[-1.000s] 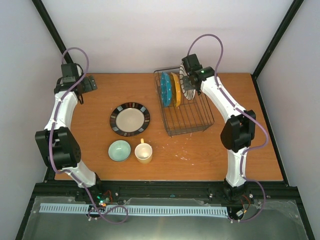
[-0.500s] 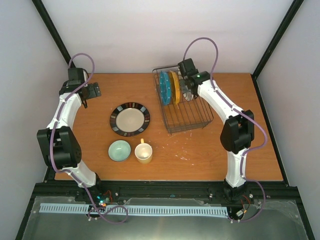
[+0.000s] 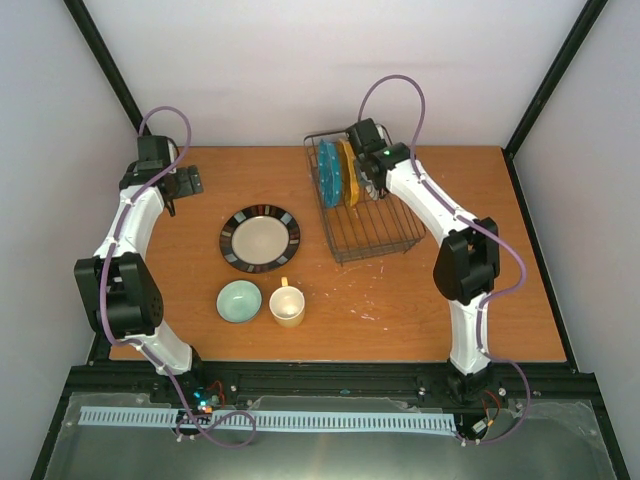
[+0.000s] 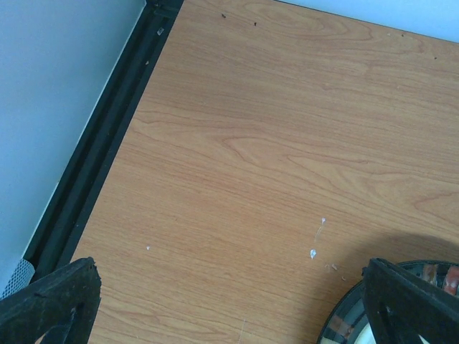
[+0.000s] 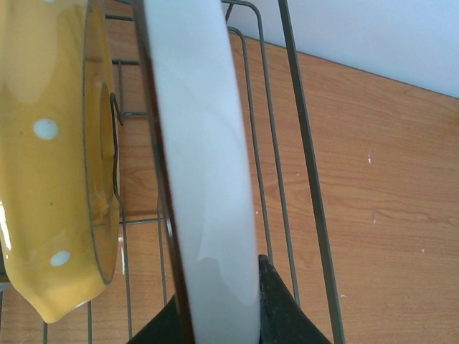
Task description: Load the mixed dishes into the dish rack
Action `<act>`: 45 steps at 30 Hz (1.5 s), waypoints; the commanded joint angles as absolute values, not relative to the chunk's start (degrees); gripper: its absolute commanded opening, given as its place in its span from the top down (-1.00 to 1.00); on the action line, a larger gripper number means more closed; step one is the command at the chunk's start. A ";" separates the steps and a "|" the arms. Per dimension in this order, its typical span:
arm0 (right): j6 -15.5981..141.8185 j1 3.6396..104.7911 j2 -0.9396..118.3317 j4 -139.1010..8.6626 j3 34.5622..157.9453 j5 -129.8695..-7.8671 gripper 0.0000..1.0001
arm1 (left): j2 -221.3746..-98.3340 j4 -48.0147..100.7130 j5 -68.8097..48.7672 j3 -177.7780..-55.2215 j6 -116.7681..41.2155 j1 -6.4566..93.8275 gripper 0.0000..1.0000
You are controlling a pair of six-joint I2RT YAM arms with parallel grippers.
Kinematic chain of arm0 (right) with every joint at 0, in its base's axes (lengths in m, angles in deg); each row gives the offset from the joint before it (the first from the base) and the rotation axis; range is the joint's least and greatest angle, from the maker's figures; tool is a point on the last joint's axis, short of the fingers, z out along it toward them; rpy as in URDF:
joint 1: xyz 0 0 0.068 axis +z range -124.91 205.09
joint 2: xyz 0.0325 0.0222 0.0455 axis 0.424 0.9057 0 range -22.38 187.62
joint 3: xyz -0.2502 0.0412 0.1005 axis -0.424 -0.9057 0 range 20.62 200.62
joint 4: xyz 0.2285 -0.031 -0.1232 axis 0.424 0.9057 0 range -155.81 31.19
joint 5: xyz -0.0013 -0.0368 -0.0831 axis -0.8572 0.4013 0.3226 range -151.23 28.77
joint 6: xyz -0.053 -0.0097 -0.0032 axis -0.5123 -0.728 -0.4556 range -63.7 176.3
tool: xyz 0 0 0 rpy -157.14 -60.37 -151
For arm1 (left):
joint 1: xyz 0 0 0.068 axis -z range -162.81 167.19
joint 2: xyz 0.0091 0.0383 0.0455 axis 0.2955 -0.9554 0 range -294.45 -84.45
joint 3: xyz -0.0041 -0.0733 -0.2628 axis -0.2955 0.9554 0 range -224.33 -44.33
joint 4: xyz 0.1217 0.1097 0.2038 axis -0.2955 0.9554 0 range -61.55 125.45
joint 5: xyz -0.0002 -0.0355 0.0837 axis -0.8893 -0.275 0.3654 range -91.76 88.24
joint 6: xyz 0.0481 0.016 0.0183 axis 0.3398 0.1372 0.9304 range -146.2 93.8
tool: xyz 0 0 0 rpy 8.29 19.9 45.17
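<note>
The dark wire dish rack stands at the back right, with a teal dotted plate and a yellow-orange plate upright in it. My right gripper is over the rack. In the right wrist view it is shut on the rim of the white plate, held upright just right of the yellow plate. The cream plate with dark rim, mint bowl and cream-yellow mug lie on the table. My left gripper is open and empty at the back left, and the plate's rim shows by its right finger.
The rack's wire side runs close to the right of the white plate. Black frame rails border the table's left edge. White walls enclose the back and sides.
My right gripper has shifted the white plate slightly leftward in the rack, beside the yellow plate. My left gripper moved down slightly, then stayed still.
</note>
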State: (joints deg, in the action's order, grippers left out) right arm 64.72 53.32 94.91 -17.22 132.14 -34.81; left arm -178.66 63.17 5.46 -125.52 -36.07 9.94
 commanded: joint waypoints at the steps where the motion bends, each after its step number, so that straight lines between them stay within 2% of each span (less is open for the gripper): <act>1: 65.06 53.30 102.63 -10.82 134.03 -39.59 0.94 | -178.41 64.81 5.83 -128.21 -34.60 10.37 -0.99; 17: 64.75 53.38 103.97 -9.47 133.59 -36.78 0.94 | -179.83 65.38 5.53 -130.59 -34.11 10.85 -1.00; 19: 64.93 53.31 104.69 -9.27 135.12 -37.94 0.77 | -180.05 65.45 5.62 -130.80 -34.17 11.02 -0.99; 20: 65.41 53.30 104.97 -9.04 135.76 -38.16 0.55 | -180.11 65.48 5.62 -130.77 -34.19 11.03 -0.99; 21: 65.70 53.30 105.17 -9.01 136.27 -38.28 0.24 | -180.08 65.46 5.70 -130.69 -34.26 11.11 -0.99; 22: 65.96 53.30 105.15 -8.91 136.59 -38.43 0.04 | -180.04 65.41 5.75 -130.54 -34.35 11.12 -1.00; 24: 66.41 53.25 104.89 -8.94 136.84 -37.90 -0.16 | -179.98 65.31 5.73 -130.17 -34.45 11.17 -1.00; 34: 68.16 52.38 97.43 -11.13 136.71 -32.32 -0.35 | -180.64 64.76 4.95 -130.04 -34.85 11.64 -0.99; 43: 70.91 50.24 88.32 -12.91 134.57 -26.31 -0.36 | -182.35 64.54 0.74 -126.74 -35.15 12.00 -0.99; 45: 72.39 48.58 85.86 -14.44 132.22 -27.92 -0.36 | -183.70 65.20 -3.31 -125.23 -35.62 11.59 -0.87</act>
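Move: The right hand still grips the striped plate by its upper rim; its rack slot is centred about 5 cm ahead, 1 cm left and 10 cm below. Both neighbours sit some 10 cm below the hand: the orange plate about 6 cm left and 4 cm ahead, the blue plates roughly 11 cm left and 4 cm ahead. From the idle left hand the slot lies around 50 cm right, 6 cm ahead, 10 cm lower. Right hand lowers the striped plate some 4 cm, releases it, dips, then rises about 12 cm, moving right. ##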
